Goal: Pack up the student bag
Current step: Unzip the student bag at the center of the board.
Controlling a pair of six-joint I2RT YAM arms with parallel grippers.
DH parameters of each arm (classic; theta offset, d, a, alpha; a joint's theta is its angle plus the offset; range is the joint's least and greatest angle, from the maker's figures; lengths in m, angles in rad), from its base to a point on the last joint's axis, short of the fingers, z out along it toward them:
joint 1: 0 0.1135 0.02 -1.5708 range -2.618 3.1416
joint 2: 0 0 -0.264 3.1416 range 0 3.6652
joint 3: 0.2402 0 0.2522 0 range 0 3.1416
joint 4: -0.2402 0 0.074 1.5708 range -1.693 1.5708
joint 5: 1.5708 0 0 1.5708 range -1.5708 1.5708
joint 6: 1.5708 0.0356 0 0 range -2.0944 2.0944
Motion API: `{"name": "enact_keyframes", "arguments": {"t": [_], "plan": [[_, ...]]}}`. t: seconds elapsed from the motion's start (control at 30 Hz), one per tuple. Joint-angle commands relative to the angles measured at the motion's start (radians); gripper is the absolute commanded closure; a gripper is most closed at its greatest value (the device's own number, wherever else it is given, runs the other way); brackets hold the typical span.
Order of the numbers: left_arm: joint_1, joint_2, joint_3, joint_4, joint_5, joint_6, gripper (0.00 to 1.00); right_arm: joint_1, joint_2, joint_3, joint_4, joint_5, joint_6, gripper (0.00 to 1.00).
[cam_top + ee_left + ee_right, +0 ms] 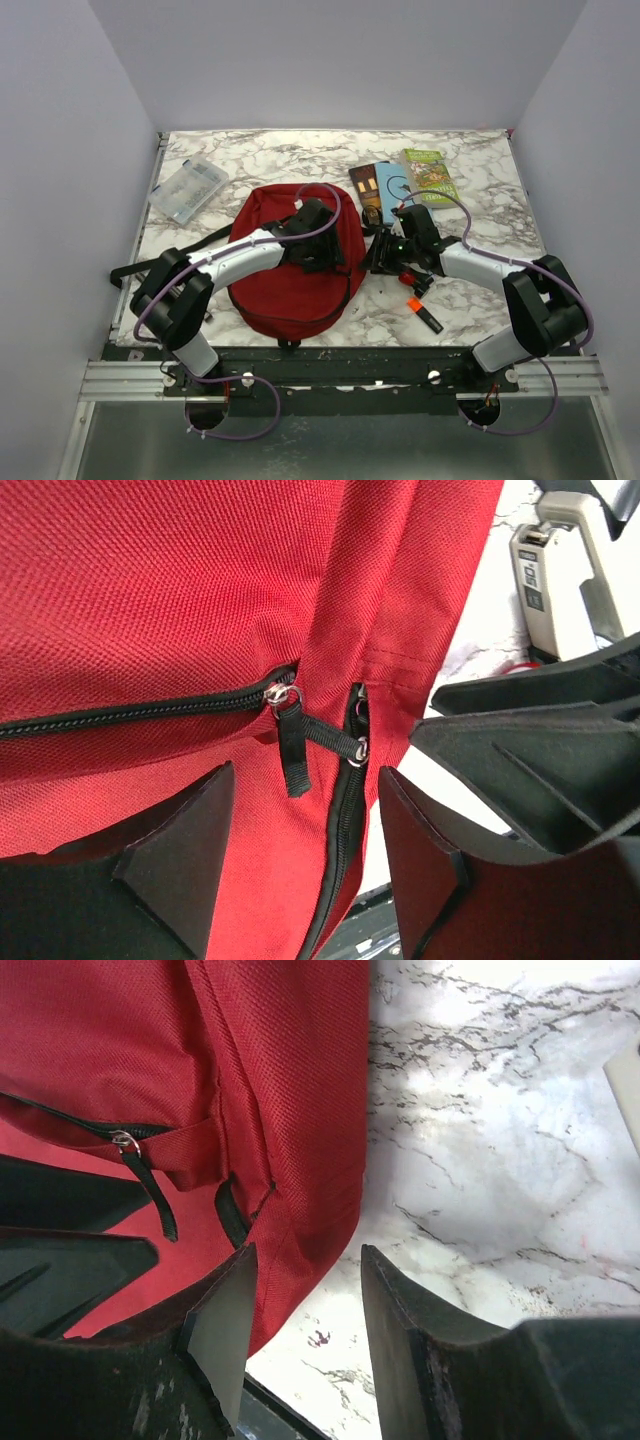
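The student bag (290,275) is a dark red backpack lying flat on the marble table, left of centre. My left gripper (318,238) hovers over its upper right part. In the left wrist view that gripper (305,780) stands open astride the red fabric and a black zipper (345,820). Two zipper pulls (291,735) meet just beyond its fingertips. My right gripper (385,252) is at the bag's right edge. In its own view the right gripper (305,1260) is open, the bag's red edge (300,1080) partly between the jaws, nothing clamped.
Two books (378,186) (430,176) lie at the back right. A clear plastic case (188,190) sits at the back left. An orange and black marker (423,313) lies near the front, right of the bag. A black strap (150,265) trails off the bag's left.
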Motion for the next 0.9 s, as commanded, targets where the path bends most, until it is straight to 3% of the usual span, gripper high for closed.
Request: {"name": "enact_keyframes", "arguments": {"t": [0.0,0.33,0.4,0.67,0.87], "plan": [[-0.029,0.059,0.062,-0.064,-0.071,-0.046,0.38,-0.004,0.013,-0.025,0.097,-0.038,0.012,0.50],[-0.046,0.145,0.112,-0.086,-0.104,-0.059,0.49,-0.004,0.048,-0.054,0.156,-0.060,0.012,0.49],[-0.047,0.152,0.121,-0.090,-0.111,-0.057,0.55,-0.005,0.047,-0.065,0.170,-0.067,0.015,0.49],[-0.047,0.094,0.097,-0.090,-0.115,-0.033,0.97,-0.003,0.064,-0.139,0.327,-0.124,0.076,0.49],[-0.046,0.048,0.063,-0.088,-0.095,-0.013,1.00,-0.002,0.118,-0.159,0.447,-0.137,0.129,0.52]]}}
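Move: The upper zipper's pull hangs about 3 cm below my left hand, with hardly any sideways offset; the second zipper's pull is some 2 cm to its right and 1 cm nearer me. For my right hand, the bag's right edge lies about 2 cm left and 3 cm below, and the upper pull some 8 cm left. Also from my right hand, the stapler is about 11 cm right and 2 cm farther out, the orange-tipped marker 12 cm right and 10 cm back. I sink my left hand about 3 cm, edging slightly right and back again, shut its open fingers on the upper zipper's fabric pull tab, and start lifting just under 1 cm. My right hand eases about 2 cm down and 2 cm left onto the bag's right edge, finally drawing back a little, its fingers kept half open astride the edge as its left side tips up some 10 degrees. ##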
